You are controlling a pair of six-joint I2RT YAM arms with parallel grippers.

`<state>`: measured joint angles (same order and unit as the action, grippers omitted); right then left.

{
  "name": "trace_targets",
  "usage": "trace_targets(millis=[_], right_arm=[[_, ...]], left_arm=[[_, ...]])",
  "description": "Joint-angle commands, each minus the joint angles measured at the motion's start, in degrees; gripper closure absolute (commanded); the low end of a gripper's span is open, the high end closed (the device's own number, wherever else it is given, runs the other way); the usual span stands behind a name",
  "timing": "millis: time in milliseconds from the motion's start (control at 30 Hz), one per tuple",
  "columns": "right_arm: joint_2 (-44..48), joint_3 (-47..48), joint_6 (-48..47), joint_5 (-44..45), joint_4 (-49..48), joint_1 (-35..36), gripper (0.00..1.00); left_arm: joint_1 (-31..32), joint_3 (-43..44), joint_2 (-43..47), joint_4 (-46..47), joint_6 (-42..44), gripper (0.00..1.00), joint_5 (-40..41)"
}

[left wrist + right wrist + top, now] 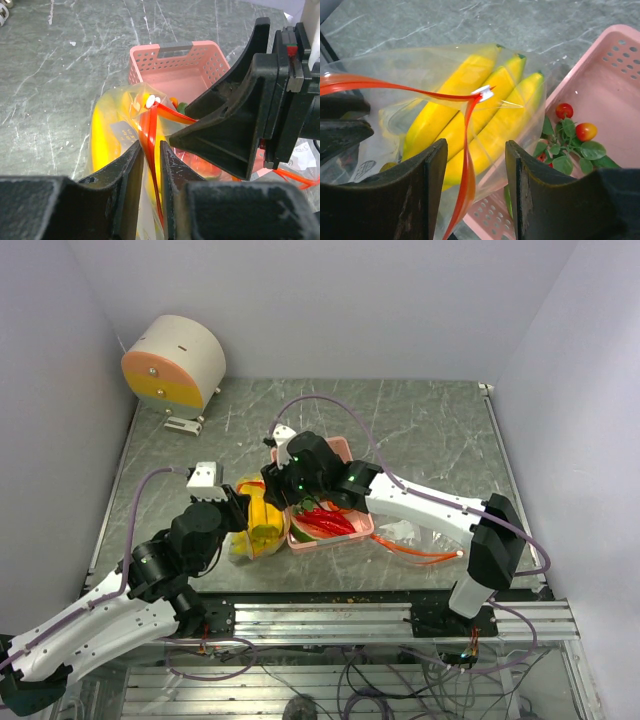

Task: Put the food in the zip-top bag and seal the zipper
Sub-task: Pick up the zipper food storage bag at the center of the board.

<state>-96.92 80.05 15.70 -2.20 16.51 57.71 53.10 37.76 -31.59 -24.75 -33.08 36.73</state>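
Observation:
The clear zip-top bag [258, 527] hangs between my two grippers with yellow bananas [485, 110] inside. Its orange-red zipper [150, 132] runs up between the fingers of my left gripper [151, 150], which is part open around it at the bag's left end. My right gripper [475, 150] is open; the zipper [467, 170] passes through its gap without touching either finger. A white end piece [483, 92] sits where the strip bends. Red chili peppers [325, 521] lie in the pink tray [343, 450] beside the bag. The orange and the watermelon slice lie there too.
The pink tray [615, 85] also holds small red tomatoes on green leaves [570, 131]. More clear plastic with an orange strip [420, 550] lies right of the tray. A round cream and orange drum [175, 362] stands at the back left.

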Motion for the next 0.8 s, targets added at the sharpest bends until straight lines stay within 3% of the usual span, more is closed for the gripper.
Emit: trace_targets(millis=[0,200,367,467,567,667,767], right_arm=[[-0.28,2.13,-1.31,-3.77,0.99,0.13,0.50],[-3.69,2.09,-0.23,0.78,-1.28,0.18,0.61],[-4.99,0.65,3.59,13.04,-6.35,0.31,1.00],[-0.17,-5.06,5.50,20.82,-15.97,1.56,1.00],[6.29,-11.70,5.84,22.13,-28.07,2.11,1.00],[11.18,-14.72,4.29,19.88,-34.18,2.14,1.00],[14.42,-14.91,1.59,14.22,-37.15,2.18,1.00]], left_arm=[[0.23,0.78,0.41,1.55,1.22,0.70,-0.65],[0.19,1.57,-0.09,2.18,1.18,0.71,-2.71],[0.25,1.88,0.97,3.47,1.30,0.71,-4.30],[0.25,2.24,1.35,3.43,1.20,0.70,-5.61],[0.18,3.96,1.59,0.35,1.09,0.65,-5.85],[0.24,8.05,2.04,-5.08,1.35,0.55,-4.45],[0.23,13.92,3.07,-12.05,1.57,0.25,-1.44]])
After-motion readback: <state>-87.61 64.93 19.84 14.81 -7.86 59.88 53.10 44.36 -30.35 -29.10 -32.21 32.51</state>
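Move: The orange zipper strip beside the white slider lies about 2 cm ahead of the right hand, 1 cm to its left and 3 cm below. The bananas inside the bag are some 5 cm back, 2 cm left and 10 cm below it; the pink basket's middle is about 10 cm to its right, 1 cm back and 14 cm lower. From the half-open left hand, that slider end is roughly 5 cm ahead, 2 cm right and slightly below. Dip the right gripper about 3 cm down and forward onto the orange zipper strip, shutting its half-open fingers as it goes, and pinch the strip just below the slider. Then lift it some 8 cm, easing right and swinging the wrist clockwise as it rises. Late on, raise the left gripper about 4 cm beside the near part of the mouth and open it wider. ##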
